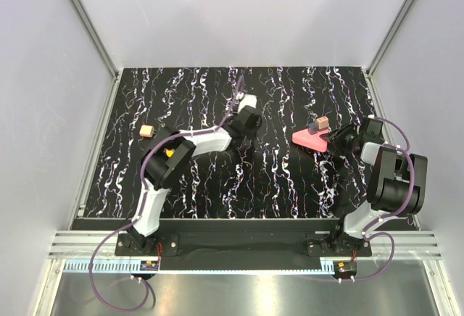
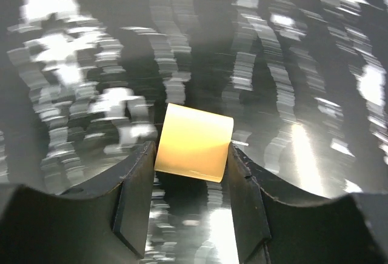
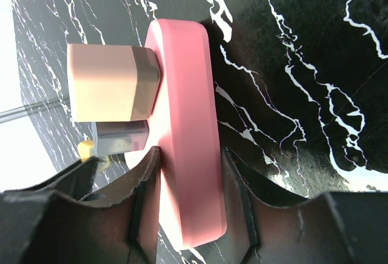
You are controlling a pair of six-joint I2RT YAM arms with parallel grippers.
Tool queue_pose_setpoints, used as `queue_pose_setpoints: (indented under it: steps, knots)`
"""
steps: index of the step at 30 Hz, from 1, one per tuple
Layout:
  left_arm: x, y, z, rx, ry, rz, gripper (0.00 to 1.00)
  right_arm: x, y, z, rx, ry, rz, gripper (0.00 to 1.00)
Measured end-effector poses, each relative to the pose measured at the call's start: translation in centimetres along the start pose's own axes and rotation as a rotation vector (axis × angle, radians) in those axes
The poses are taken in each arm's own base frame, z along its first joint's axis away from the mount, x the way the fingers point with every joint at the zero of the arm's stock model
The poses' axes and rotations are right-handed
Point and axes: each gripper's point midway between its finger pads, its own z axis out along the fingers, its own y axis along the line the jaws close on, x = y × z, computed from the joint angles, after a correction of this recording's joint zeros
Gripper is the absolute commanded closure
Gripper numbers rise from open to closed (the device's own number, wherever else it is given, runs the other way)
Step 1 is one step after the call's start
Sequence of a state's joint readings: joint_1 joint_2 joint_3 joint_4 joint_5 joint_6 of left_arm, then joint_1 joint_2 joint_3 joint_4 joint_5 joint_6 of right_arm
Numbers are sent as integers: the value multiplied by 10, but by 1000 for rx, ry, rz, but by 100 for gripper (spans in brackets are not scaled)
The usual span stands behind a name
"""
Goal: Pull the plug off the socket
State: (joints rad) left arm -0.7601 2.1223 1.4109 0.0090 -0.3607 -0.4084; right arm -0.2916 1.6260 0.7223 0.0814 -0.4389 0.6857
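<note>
The pink socket (image 3: 182, 82) is held over the dark marbled table at right (image 1: 308, 139), and my right gripper (image 3: 189, 155) is shut on its near end (image 1: 335, 140). Two plugs stand in it: a tan plug (image 3: 106, 82) and a grey plug (image 3: 121, 138) beside it. My left gripper (image 2: 191, 152) is shut on a pale yellow plug (image 2: 194, 140), with one finger against each of its sides. It holds this plug over the table's middle (image 1: 243, 140), well away from the socket. From above, the left wrist hides the yellow plug.
A loose tan block (image 1: 147, 131) lies on the table at far left. A small orange piece (image 1: 169, 152) shows by the left arm's elbow. White walls with metal rails (image 1: 87, 26) enclose the table on three sides.
</note>
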Motion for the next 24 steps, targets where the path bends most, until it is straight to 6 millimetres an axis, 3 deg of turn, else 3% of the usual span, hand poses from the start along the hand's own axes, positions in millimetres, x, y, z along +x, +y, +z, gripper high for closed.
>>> queue_pose_setpoints:
  steps: [5,11,14,15,16,20,24]
  knots:
    - [-5,39,1,-133,-39,-76,66,0,0,0,0,0,0,100]
    - [8,51,-14,-167,-56,-151,61,0,0,0,0,1,0,100]
    - [15,56,-23,-175,-58,-182,30,0,0,0,0,1,1,100]
    - [16,58,-25,-180,-58,-183,16,0,0,0,0,0,0,100]
    - [16,58,-27,-183,-59,-182,11,0,0,0,0,1,1,100]
    - [14,57,-29,-200,-80,-184,6,0,0,0,0,1,1,100]
    - [9,44,-36,-179,-103,-131,4,0,0,0,0,0,0,100]
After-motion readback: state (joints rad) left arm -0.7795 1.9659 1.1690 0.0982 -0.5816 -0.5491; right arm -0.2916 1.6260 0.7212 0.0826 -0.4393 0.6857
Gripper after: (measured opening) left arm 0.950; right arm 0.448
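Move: The left hand has the yellow plug pinched low over the table; the bare spot it is taken to is about 6 cm to the left, 2 cm back and 2 cm below. The pink socket board is about 20 cm to the hand's right and 1 cm back, its peach plug about 24 cm right and 4 cm ahead. The yellow box is roughly 28 cm left, 6 cm back. From the right hand, the spot is some 33 cm left and 1 cm back. Still pinching the yellow plug, the left hand carries it low and level about 6 cm farther left, away from the pink socket board, drawing back a little and turning some 15 degrees counter-clockwise. The fingers then open wide and let go; the hand starts to rise and shifts about 1 cm back to the right. The right hand stays still, keeping its grip on the board's edge. ##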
